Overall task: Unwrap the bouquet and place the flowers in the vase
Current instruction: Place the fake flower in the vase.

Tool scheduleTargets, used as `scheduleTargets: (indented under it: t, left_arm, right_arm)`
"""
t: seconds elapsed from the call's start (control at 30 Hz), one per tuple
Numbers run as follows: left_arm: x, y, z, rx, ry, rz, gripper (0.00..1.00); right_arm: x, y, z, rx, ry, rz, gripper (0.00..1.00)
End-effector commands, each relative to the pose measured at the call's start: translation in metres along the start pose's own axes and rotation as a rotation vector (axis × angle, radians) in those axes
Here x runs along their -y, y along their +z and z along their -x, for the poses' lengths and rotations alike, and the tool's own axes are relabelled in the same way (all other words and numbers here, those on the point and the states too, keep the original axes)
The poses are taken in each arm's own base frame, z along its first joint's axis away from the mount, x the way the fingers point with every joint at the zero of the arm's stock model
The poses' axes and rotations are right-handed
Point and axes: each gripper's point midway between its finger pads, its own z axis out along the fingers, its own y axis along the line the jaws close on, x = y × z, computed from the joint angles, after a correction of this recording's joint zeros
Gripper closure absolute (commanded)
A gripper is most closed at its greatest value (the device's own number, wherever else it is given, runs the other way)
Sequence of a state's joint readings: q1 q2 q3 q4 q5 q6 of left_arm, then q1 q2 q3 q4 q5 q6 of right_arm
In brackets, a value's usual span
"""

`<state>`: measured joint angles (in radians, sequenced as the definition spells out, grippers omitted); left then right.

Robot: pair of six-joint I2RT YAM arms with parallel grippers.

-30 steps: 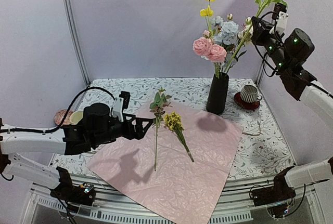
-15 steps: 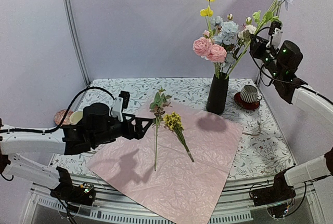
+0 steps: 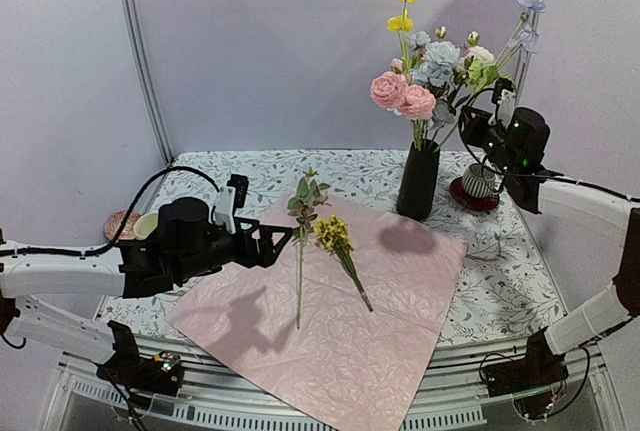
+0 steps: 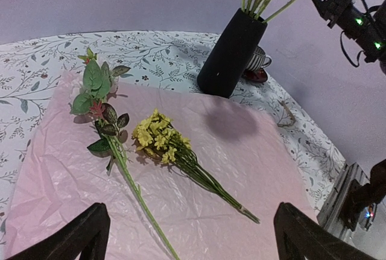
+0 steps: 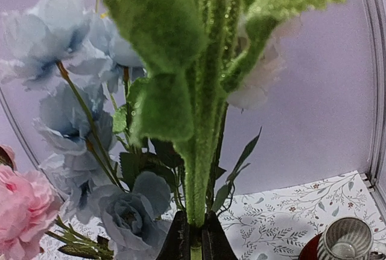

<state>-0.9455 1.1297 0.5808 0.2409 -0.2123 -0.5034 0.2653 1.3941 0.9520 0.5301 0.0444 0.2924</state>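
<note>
The black vase point(image 3: 418, 181) point(image 4: 231, 55) stands at the back right and holds pink, yellow and pale blue flowers point(image 3: 402, 94) point(image 5: 123, 209). My right gripper point(image 3: 470, 131) point(image 5: 196, 239) is shut on a fuzzy green stem point(image 5: 202, 169) topped by a pale blue bloom point(image 3: 530, 1). The stem slants down to the vase mouth. The bouquet's pink wrapping paper point(image 3: 390, 341) point(image 4: 253, 151) lies spread flat. A leafy stem point(image 3: 300, 271) point(image 4: 105, 115) and a yellow bunch point(image 3: 335, 236) point(image 4: 160, 139) lie on it. My left gripper point(image 3: 285, 241) point(image 4: 193, 236) hovers open just left of them.
A ribbed cup on a red saucer point(image 3: 480, 183) point(image 5: 345, 240) stands right of the vase. Tan raffia string point(image 3: 490, 246) point(image 4: 284, 115) lies on the floral tablecloth. A small cup on a pinkish saucer point(image 3: 146, 224) sits at the left. Walls close in behind.
My right gripper has come down and to the left with the stem, bringing its lower end to the vase. The left arm and the loose flowers have not moved.
</note>
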Motion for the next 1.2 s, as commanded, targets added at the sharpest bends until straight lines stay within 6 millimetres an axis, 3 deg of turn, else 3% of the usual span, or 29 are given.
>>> scheduleTargets:
  t: [0.0,0.3,0.43,0.57,0.7,0.9,1.17]
  left_arm:
    - [-0.004,-0.001,-0.002,-0.006,-0.004,0.006,0.03]
    - [-0.004,-0.002,-0.001,-0.004,-0.005,0.001,0.03]
    - [-0.004,-0.001,-0.003,-0.012,-0.006,0.001,0.03]
    - [-0.004,0.0,-0.003,-0.012,-0.007,0.003,0.03]
    - [-0.002,0.001,-0.002,-0.013,-0.007,-0.001,0.03]
    - [0.0,0.002,0.001,-0.011,-0.007,-0.006,0.03]
    - [-0.004,0.012,-0.011,-0.056,-0.01,0.017,0.03]
  right_arm:
    - [0.012,0.002,-0.04,-0.096,0.01,-0.016,0.95]
    - [0.02,-0.002,-0.069,-0.165,0.013,-0.028,0.91]
    - [0.021,-0.006,-0.068,-0.167,0.007,-0.038,0.83]
    - [0.019,-0.011,-0.062,-0.158,0.001,-0.033,0.82]
    - [0.013,-0.013,-0.053,-0.145,-0.009,-0.009,0.69]
    - [0.005,-0.016,-0.04,-0.137,-0.027,0.021,0.64]
    - [-0.009,-0.031,-0.048,-0.22,-0.013,0.095,0.55]
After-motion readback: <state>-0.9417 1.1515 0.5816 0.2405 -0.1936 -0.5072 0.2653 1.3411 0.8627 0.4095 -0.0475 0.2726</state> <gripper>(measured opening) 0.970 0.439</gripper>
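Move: The right hand already grips the blue flower's stem, its lower end at the vase mouth. The vase stands roughly 6 cm ahead and 6 cm to the left, its middle some 22 cm below the hand. Blue roses rise from it about 5 cm ahead, 5 cm left and 8 cm above the hand; the striped cup is about 11 cm ahead, 11 cm right, 29 cm down. From the left hand the vase lies about 25 cm ahead, 30 cm right, 8 cm down. Downward goes the right hand, some 6 cm and tipping about 10 degrees fingers-down, feeding the held blue flower's stem into the vase. While still sinking, the fingers begin to open and let go of the stem; opened to nearly half, the hand then rises a little and draws back about 2 cm, turning slightly left. ##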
